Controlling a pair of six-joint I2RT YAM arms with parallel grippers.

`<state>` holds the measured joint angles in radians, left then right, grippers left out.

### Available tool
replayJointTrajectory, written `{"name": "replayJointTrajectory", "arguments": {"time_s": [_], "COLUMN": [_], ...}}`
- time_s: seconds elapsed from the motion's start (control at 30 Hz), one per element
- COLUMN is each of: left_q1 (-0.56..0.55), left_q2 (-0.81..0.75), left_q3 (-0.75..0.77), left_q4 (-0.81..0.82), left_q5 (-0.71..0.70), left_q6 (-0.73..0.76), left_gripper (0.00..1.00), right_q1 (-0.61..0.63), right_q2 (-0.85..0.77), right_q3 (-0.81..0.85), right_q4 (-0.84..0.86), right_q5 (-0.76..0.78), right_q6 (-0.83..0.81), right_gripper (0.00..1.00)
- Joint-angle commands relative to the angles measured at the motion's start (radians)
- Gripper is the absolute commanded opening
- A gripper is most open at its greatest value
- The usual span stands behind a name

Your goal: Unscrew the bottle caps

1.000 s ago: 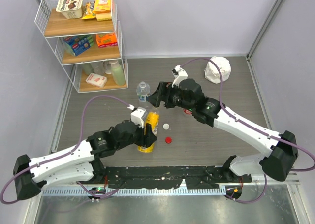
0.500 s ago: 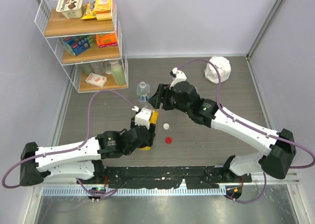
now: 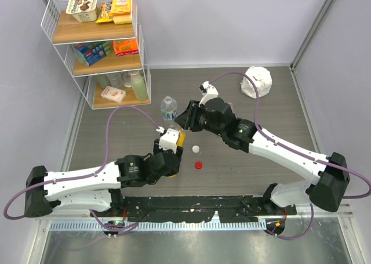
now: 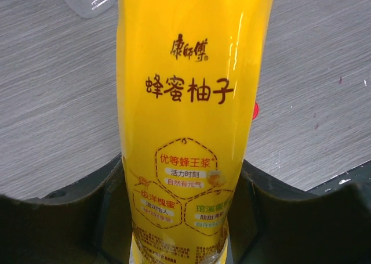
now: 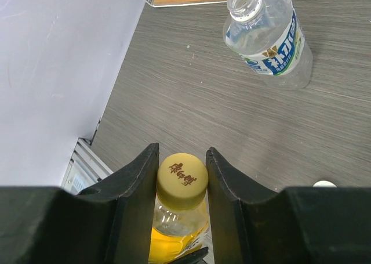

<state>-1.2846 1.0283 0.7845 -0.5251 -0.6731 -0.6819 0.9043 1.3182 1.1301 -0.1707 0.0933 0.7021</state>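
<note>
My left gripper (image 4: 181, 180) is shut on the body of the yellow-orange bottle (image 4: 191, 130), holding it upright near the table's middle (image 3: 181, 138). From above, my right gripper (image 5: 182, 166) is shut on this bottle's yellow cap (image 5: 182, 180), a finger (image 5: 141, 174) pressed to each side. Behind them stands a clear bottle with a blue-white label (image 5: 269, 35), (image 3: 168, 106), its neck open. A white cap (image 3: 196, 148) and a red cap (image 3: 198, 165) lie loose on the table to the right of the yellow bottle. The white cap (image 5: 324, 184) also peeks in at the right wrist view's edge.
A wire shelf rack (image 3: 95, 43) with packets and bottles stands at the back left. A crumpled white bag (image 3: 257, 81) lies at the back right. The arms' bases and a black rail (image 3: 191, 206) run along the near edge.
My right gripper has come down over the yellow cap and shut on it. My left arm has turned its gripper, the yellow bottle still gripped.
</note>
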Motion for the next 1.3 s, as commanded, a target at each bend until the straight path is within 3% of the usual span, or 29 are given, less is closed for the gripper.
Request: {"name": "replayJointTrajectory", "arguments": {"time_s": [0.0,0.17,0.67,0.87,1.27], "left_q1": [-0.012,-0.018,-0.018,-0.019,-0.018], "left_q2": [0.004,-0.034,-0.25,-0.338,-0.556], "left_q3": [0.036,0.004,-0.2,-0.275,-0.447], "left_q4": [-0.004,0.026,0.266,0.338,0.554], "left_q5": [-0.051,-0.025,0.257,0.316,0.437], "left_q6": [-0.027,-0.025,0.002,-0.022,-0.08], "left_gripper": [0.0,0.0,0.0,0.0,0.0], "right_q1": [0.005,0.005,-0.062,-0.183,-0.205], "right_q2": [-0.065,-0.117,-0.182,-0.174,-0.171], "right_q3": [-0.036,-0.098,-0.236,-0.325,-0.378], "right_q4": [0.092,0.207,0.48,0.749,0.996], "right_q5": [-0.013,-0.07,-0.506,-0.788,-0.874], "right_q6": [-0.021,-0.065,-0.108,0.083,0.151], "right_gripper": [0.02,0.02,0.01,0.02,0.01]}}
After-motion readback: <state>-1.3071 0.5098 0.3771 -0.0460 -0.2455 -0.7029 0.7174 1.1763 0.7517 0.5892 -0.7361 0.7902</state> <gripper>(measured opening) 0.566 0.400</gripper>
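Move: Between the right fingers sits the yellow bottle's cap, right at that hand's point; from the left hand, which grips the bottle's body, the cap is about 6 cm ahead, 3 cm right and 11 cm up. From the right hand, the clear bottle stands some 16 cm ahead, 6 cm left and 15 cm lower; the loose white cap lies 5 cm ahead, 6 cm right, and the red cap 3 cm back, 8 cm right, both about 25 cm below. Drawing back together with the bottle between them, both hands travel roughly 8 cm towards the bases, away from the clear bottle, and rise 4 to 5 cm, the left also easing right. They turn opposite ways: the right, still pinching the cap, counter-clockwise with its left side rising; the left, still gripping the body, clockwise while its left side drops about 35 degrees. ##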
